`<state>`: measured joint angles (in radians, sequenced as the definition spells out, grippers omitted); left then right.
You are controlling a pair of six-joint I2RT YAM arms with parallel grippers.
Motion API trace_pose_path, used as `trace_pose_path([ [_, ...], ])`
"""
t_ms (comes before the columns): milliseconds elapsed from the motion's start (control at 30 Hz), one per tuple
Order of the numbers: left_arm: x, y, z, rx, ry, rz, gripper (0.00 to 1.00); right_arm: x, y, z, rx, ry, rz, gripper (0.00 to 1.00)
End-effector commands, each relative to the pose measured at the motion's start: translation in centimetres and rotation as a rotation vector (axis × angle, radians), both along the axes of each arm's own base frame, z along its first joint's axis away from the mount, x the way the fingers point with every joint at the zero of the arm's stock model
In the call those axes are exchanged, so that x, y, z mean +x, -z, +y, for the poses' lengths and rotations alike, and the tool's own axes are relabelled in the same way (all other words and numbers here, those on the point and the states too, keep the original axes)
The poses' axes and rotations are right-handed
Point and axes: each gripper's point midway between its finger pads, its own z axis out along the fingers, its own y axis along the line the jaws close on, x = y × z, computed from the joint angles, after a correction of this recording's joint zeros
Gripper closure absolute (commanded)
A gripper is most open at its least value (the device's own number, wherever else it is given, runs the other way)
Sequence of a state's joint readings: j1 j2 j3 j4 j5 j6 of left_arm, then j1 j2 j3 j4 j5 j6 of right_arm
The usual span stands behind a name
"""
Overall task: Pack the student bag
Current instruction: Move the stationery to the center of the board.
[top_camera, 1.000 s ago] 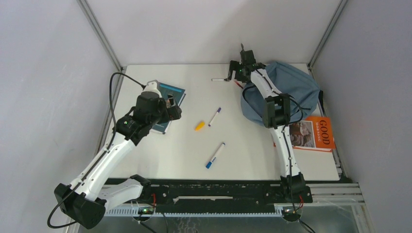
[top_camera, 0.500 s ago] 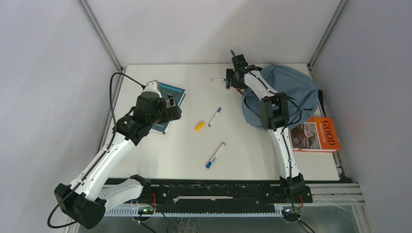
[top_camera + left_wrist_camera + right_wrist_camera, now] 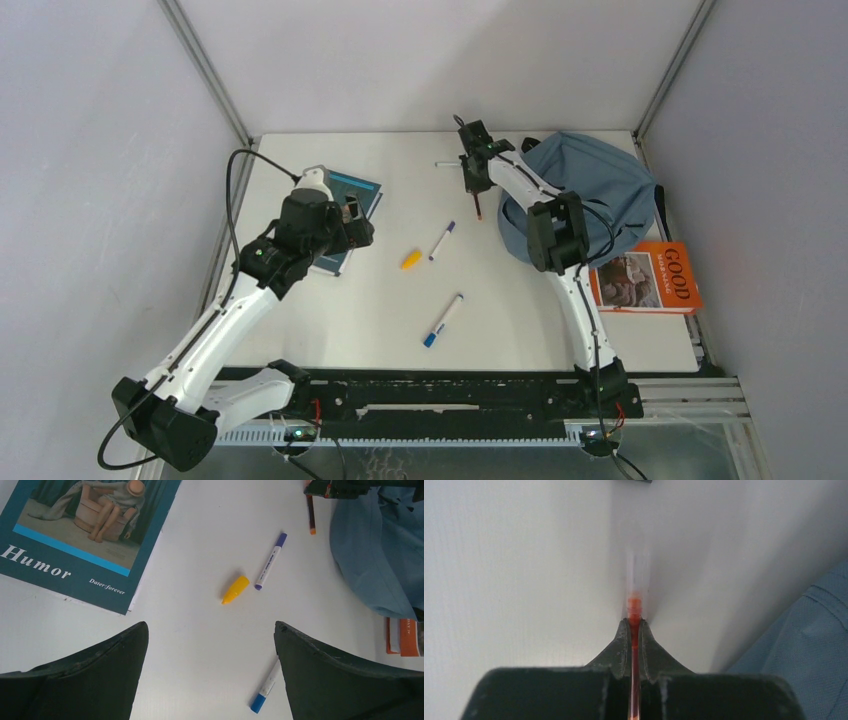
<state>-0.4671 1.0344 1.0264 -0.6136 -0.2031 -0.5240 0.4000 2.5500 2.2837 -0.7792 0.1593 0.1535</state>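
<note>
The student bag (image 3: 590, 185), soft grey-blue fabric, lies at the back right of the table; its edge shows in the right wrist view (image 3: 809, 645). Just left of it, my right gripper (image 3: 474, 180) is shut on a thin red pen (image 3: 478, 205). The wrist view shows the pen (image 3: 634, 611) pinched between the closed fingers, its tip sticking out over the white table. My left gripper (image 3: 211, 630) hangs open above the table with nothing between its fingers, next to a teal book (image 3: 345, 195).
A purple-capped marker (image 3: 442, 240), a yellow cap (image 3: 411, 259) and a blue-capped marker (image 3: 443, 319) lie mid-table. A white pen (image 3: 448, 164) lies at the back by the right gripper. An orange book (image 3: 650, 277) sits at the right edge.
The right gripper moved toward the front along the bag's edge and closed on the red pen, which now hangs from its fingers. The left arm has not moved.
</note>
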Motion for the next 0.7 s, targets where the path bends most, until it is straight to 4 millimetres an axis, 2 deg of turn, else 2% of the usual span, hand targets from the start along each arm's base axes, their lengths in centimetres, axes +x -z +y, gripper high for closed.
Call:
trace_pose_path([
  [0, 0.2, 0.5, -0.5, -0.011, 0.015, -0.004, 0.00, -4.2, -0.5, 2.4, 0.063, -0.094, 0.125, 1.00],
  [100, 0.4, 0.4, -0.7, -0.017, 0.025, -0.003, 0.00, -5.2, -1.8, 4.4, 0.150, -0.109, 0.145, 1.00],
  [200, 0.4, 0.4, -1.2, -0.030, 0.043, 0.003, 0.00, -6.2, -2.8, 5.2, 0.219, -0.089, 0.160, 1.00],
  [233, 0.4, 0.3, -1.4, -0.035, 0.053, 0.004, 0.00, -6.6, -3.1, 5.3, 0.239, -0.087, 0.167, 0.96],
  [267, 0.4, 0.2, -1.8, -0.043, 0.069, 0.004, 0.00, -7.1, -3.3, 5.5, 0.259, -0.091, 0.174, 0.85],
  [367, 0.4, 0.0, -2.8, -0.059, 0.127, 0.011, 0.00, -8.2, -4.7, 5.7, 0.294, -0.108, 0.163, 0.65],
  [467, 0.6, -0.4, -3.6, -0.071, 0.164, 0.011, 0.00, -8.1, -9.4, 5.6, 0.333, -0.138, 0.058, 0.54],
  [533, 0.8, -0.8, -4.1, -0.077, 0.180, 0.004, 0.00, -7.9, -12.7, 4.8, 0.346, -0.133, -0.024, 0.46],
  [633, 1.3, -1.6, -5.2, -0.089, 0.206, -0.010, 0.00, -7.5, -16.8, 2.0, 0.369, -0.078, -0.140, 0.43],
  [667, 1.5, -1.9, -5.7, -0.094, 0.216, -0.015, 0.00, -7.3, -17.9, 0.2, 0.374, -0.039, -0.179, 0.42],
])
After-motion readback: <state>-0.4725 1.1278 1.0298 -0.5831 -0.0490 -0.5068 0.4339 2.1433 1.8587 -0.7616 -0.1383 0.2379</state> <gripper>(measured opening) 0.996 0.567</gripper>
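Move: My right hand already grips the red pen near its clear cap, down at the board. I'm taking the pen towards the purple-capped marker, about 13 cm back and 8 cm to the left. The yellow highlighter lies roughly 17 cm back and 16 cm left, the black-capped pen some 7 cm ahead and 6 cm left. From my left hand the purple-capped marker is about 12 cm ahead, 13 cm right and 22 cm below. I drag the red pen low along the board with my right hand, back towards me and somewhat left, some 6 cm. Then I open my fingers to about half while still sweeping back, let go of the pen and lift about 7 cm clear, wrist tipping some 15 degrees. My left hand, open, eases about 4 cm right and down towards the highlighter and purple-capped marker. ##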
